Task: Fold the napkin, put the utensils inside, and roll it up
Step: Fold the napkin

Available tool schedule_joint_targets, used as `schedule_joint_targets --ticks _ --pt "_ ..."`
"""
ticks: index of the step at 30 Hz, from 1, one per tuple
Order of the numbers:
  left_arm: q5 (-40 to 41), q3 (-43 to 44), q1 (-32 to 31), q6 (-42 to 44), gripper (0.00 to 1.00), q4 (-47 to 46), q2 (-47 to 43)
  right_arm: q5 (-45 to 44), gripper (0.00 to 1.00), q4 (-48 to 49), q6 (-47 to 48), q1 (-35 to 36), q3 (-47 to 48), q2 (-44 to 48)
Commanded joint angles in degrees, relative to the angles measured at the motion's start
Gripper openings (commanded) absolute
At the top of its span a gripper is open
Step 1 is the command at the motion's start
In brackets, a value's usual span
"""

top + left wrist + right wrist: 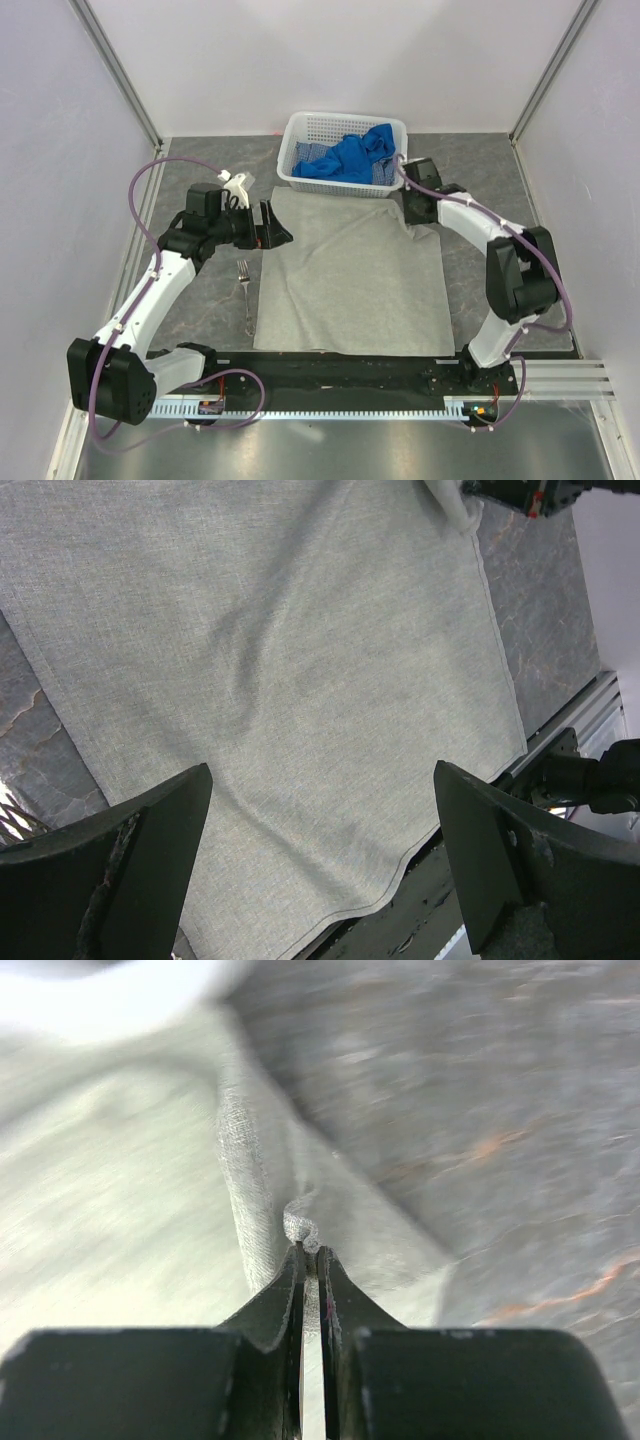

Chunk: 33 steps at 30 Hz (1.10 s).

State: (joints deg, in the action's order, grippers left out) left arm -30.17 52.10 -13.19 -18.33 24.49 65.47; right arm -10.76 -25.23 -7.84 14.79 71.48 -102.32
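The napkin (350,270) is a grey-beige cloth spread flat across the middle of the table. My right gripper (410,205) is shut on its far right corner, just in front of the basket. In the right wrist view a small bunch of the napkin (130,1190) pokes out between the tips of that gripper (309,1250). My left gripper (272,226) hovers open over the napkin's far left corner. Its wide-apart fingers frame the napkin (280,660), and nothing lies between the left gripper (322,775) tips. A silver fork (246,295) lies on the table just left of the napkin.
A white basket (300,150) holding bright blue cloths (350,155) stands at the back, touching the napkin's far edge. A black rail (350,365) runs along the near edge between the arm bases. White walls enclose the grey stone-patterned table (480,200).
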Motion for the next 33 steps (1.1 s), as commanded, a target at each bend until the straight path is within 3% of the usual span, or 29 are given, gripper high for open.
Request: schedule_joint_targets --ticks 1,7,17,25,33 --pt "-0.9 -0.3 0.4 2.2 1.00 0.1 -0.4 1.0 0.00 0.4 -4.1 6.9 -3.0 7.4" --pt "0.0 -0.6 0.4 2.2 1.00 0.2 -1.0 -2.8 0.00 2.1 -8.8 20.9 -5.0 10.1" --pt "4.9 -1.1 0.4 2.2 1.00 1.0 -3.6 -2.0 0.00 12.1 -18.6 45.2 -4.0 4.6" --pt "19.6 -1.7 2.3 2.2 1.00 5.4 -6.0 0.0 0.00 18.9 -22.5 54.5 -1.1 -0.5" --pt "13.0 -1.8 8.1 3.4 1.00 6.0 -5.2 1.6 0.00 18.9 -22.6 60.4 1.6 -4.1"
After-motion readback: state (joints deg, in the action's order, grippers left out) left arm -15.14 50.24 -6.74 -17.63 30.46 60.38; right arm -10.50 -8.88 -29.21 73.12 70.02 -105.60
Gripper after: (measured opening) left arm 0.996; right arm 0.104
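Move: The right fingers, some 5 cm above the table, already pinch the napkin's raised far-right part; its near-left corner lies about 41 cm to their left and 33 cm back. The fork's middle is roughly 42 cm left and 20 cm back of these fingers, the white basket about 17 cm left and 18 cm ahead. From the left hand, that near-left napkin corner is about 27 cm back, 6 cm left and 17 cm down. Keeping its shut pinch on the napkin, the right hand sweeps some 37 cm left and 26 cm back, diagonally across the cloth towards its near-left corner, arching up nearly 4 cm early and sinking back to about its starting height, while the wrist turns roughly 40 degrees counter-clockwise and rolls its left side up. In the second half the left hand, open and empty, shifts about 7 cm left above the napkin's left side, turning nearly 20 degrees counter-clockwise and sinking slightly. ##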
